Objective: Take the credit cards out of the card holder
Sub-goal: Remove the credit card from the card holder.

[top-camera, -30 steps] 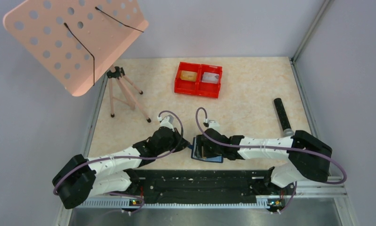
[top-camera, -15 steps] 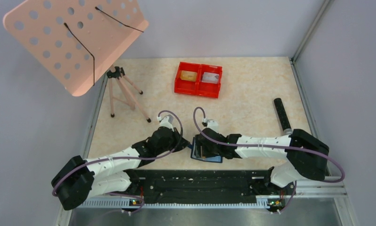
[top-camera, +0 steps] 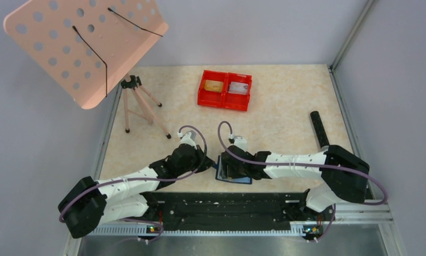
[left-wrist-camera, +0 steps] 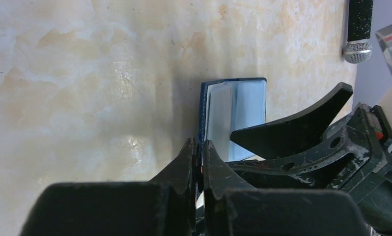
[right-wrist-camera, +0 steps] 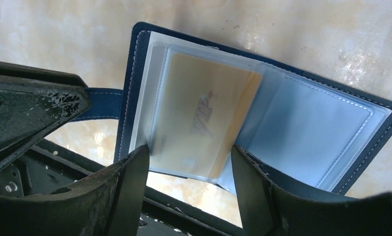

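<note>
The card holder [top-camera: 243, 178] lies open near the table's front edge, its navy cover and grey-blue pockets [right-wrist-camera: 326, 132] facing up. A gold credit card [right-wrist-camera: 199, 118] sits in its clear left sleeve. My left gripper [left-wrist-camera: 199, 147] is shut on the holder's closure tab [right-wrist-camera: 103, 96] at its left edge. My right gripper [right-wrist-camera: 189, 167] hangs open over the holder, one fingertip [right-wrist-camera: 135, 172] on each side of the gold card's near end. Two more credit cards, gold [top-camera: 214, 85] and silver [top-camera: 238, 88], lie in the far red tray.
The red twin-compartment tray [top-camera: 224, 101] stands at the back middle. A black cylinder [top-camera: 320, 129] lies at the right. A wooden tripod [top-camera: 139, 104] carrying a pink perforated board [top-camera: 66, 48] stands at the back left. The black base rail [top-camera: 227, 205] runs just below the holder.
The right arm has stayed over the holder and its jaws have narrowed a little. The left gripper keeps its hold.
</note>
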Available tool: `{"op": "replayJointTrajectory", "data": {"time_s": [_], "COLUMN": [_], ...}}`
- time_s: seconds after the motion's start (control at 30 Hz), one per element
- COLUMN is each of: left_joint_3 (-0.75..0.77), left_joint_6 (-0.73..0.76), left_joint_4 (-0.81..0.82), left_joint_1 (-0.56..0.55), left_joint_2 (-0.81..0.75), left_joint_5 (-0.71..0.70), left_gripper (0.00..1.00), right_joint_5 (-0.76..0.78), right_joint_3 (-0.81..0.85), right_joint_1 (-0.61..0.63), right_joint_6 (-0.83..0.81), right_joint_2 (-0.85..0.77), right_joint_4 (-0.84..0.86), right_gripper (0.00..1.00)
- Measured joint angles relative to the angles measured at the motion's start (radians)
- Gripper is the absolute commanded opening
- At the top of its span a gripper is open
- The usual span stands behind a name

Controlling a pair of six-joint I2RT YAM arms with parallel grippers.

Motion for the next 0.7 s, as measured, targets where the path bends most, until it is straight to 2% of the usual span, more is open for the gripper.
{"op": "replayJointTrajectory", "data": {"time_s": [0.3, 0.7], "left_joint_3": [-0.012, -0.013], "left_joint_6": [-0.004, -0.007], "left_joint_4": [-0.001, -0.002], "left_joint_1": [-0.004, -0.003], "left_joint_2": [-0.001, -0.002], "left_joint_5": [0.0, -0.002], "left_gripper": [0.0, 0.0], "right_joint_5": [0.068, 0.167], "right_joint_3": [0.025, 0.024], "right_joint_1": [0.005, 0.005], "right_joint_6": [0.03, 0.014], "right_joint_2": [-0.006, -0.122], "right_joint_4": [-0.11, -0.261], "right_gripper": [0.61, 0.62]}}
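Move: Just under the right fingertips, about 2 cm ahead of the hand point and 1 cm lower, the gold card lies in the card holder's left pocket. The holder's empty blue side sits about 6 cm to the right and 1 cm ahead. The strap, pinched by the left fingers, is some 6 cm left and 3 cm ahead. From the left hand the card is about 6 cm to the right, 2 cm back and slightly below. Sweeping right across the open holder from the gold card's side towards the empty blue side, the right hand travels about 5 cm and climbs some 2 cm in the later part. Its fingers stay spread and swing about 10 degrees more steeply downward. The fingertips start on the card pocket and come free of it, while the left fingers keep their pinch on the strap, sinking a touch. ##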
